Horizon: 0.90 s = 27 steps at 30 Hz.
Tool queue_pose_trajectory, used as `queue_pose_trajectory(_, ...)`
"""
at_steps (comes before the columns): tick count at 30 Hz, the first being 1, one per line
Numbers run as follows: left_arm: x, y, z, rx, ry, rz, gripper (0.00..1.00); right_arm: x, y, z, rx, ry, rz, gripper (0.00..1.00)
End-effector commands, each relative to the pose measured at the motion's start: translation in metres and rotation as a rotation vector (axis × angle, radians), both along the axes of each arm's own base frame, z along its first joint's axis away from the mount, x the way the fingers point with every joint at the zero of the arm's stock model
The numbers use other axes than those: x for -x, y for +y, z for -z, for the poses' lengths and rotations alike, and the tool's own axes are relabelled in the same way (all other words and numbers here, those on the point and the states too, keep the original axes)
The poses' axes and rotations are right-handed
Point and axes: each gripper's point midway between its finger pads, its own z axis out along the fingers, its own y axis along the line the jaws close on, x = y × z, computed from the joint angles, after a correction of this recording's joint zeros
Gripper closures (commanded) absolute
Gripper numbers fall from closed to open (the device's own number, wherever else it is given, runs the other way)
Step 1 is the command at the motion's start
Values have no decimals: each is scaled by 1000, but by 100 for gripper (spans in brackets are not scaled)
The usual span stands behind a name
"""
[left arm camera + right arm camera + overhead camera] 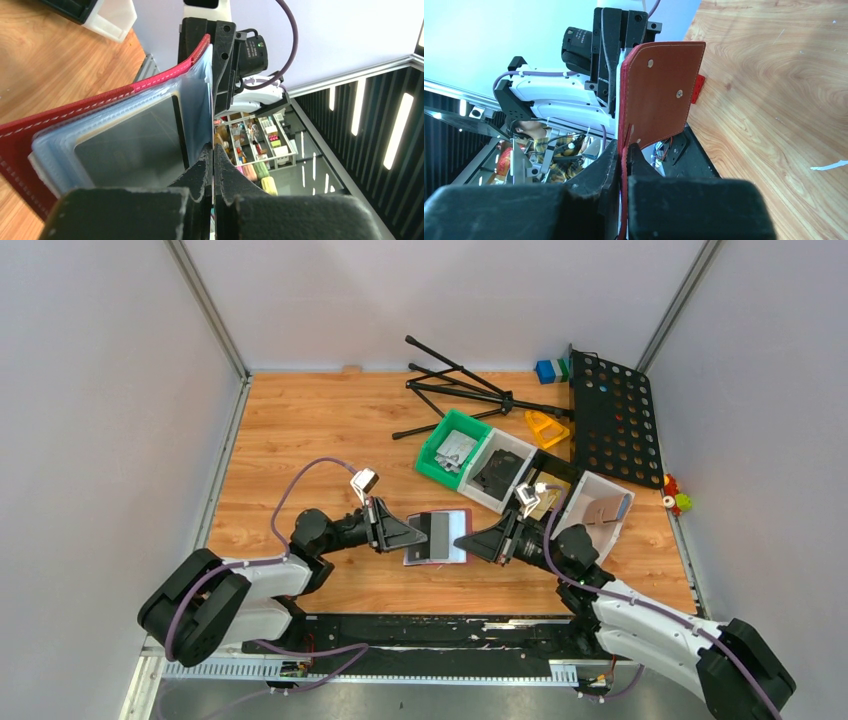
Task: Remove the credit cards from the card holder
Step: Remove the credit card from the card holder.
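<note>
The dark-red card holder [440, 537] hangs open above the table between my two grippers. In the left wrist view its clear inner sleeves [195, 95] hold a dark credit card [130, 145]. My left gripper [214, 152] is shut on the thin edge of a sleeve at the holder's left side [408, 537]. The right wrist view shows the holder's red outer cover [659, 95] with its snap studs. My right gripper [624, 155] is shut on that cover's stitched edge, at the holder's right side [478, 540].
Behind the holder stand a green bin [452, 447] and two white bins [500, 470] [600, 510]. A black folded stand [460, 390] and a black perforated panel [612, 418] lie at the back. A small red block [697, 89] sits on the table by the holder.
</note>
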Motion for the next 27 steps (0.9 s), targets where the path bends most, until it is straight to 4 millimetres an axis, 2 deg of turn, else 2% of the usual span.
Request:
queue_pose_trajectory(1, -5, 9, -2, -5, -48, -30, 100, -6, -10, 2, -1, -10, 61, 100)
queue_pose_trajectory(5, -14, 10, 15, -103, -70, -65, 100, -11, -19, 13, 38, 13, 105, 100)
queue_pose_trajectory(7, -22, 12, 27, -192, -90, -99, 100, -14, -23, 29, 95, 60, 137, 100)
queue_pose_trajectory(10, -43, 24, 56, -438, -132, -199, 100, -16, -30, 52, 184, 104, 169, 100)
queue_pose_trajectory(12, -52, 35, 67, -575, -150, -242, 100, -14, -35, 66, 238, 120, 180, 100)
queue_pose_trajectory(14, -61, 36, 59, -639, -199, -270, 100, -14, -41, 80, 295, 140, 202, 100)
queue_pose_trajectory(20, -77, 8, 52, -713, -294, -257, 100, -18, -67, 116, 487, 188, 306, 100)
queue_pose_trajectory(27, -117, -24, 43, -782, -395, -267, 100, -21, -92, 136, 658, 208, 381, 100)
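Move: The black card is already pinched in my closed left fingers, over the open card holder, whose middle lies about 2 cm to the right of my left hand and 2 cm below it. The white box stands some 23 cm ahead and 16 cm right, the green box 29 cm ahead and 6 cm right, both about 18 cm lower. From my right hand, pinching the holder's edge, its middle is 4 cm left, 1 cm ahead and 2 cm lower. I part my two hands with both grips kept shut. My left carries the black card forward about 9 cm and down 6, away from the holder, while its fingers tip down some 40 degrees. My right takes the holder down some 14 cm and 8 cm to the right, tipping its fingers down about 30 degrees and turning clockwise. ##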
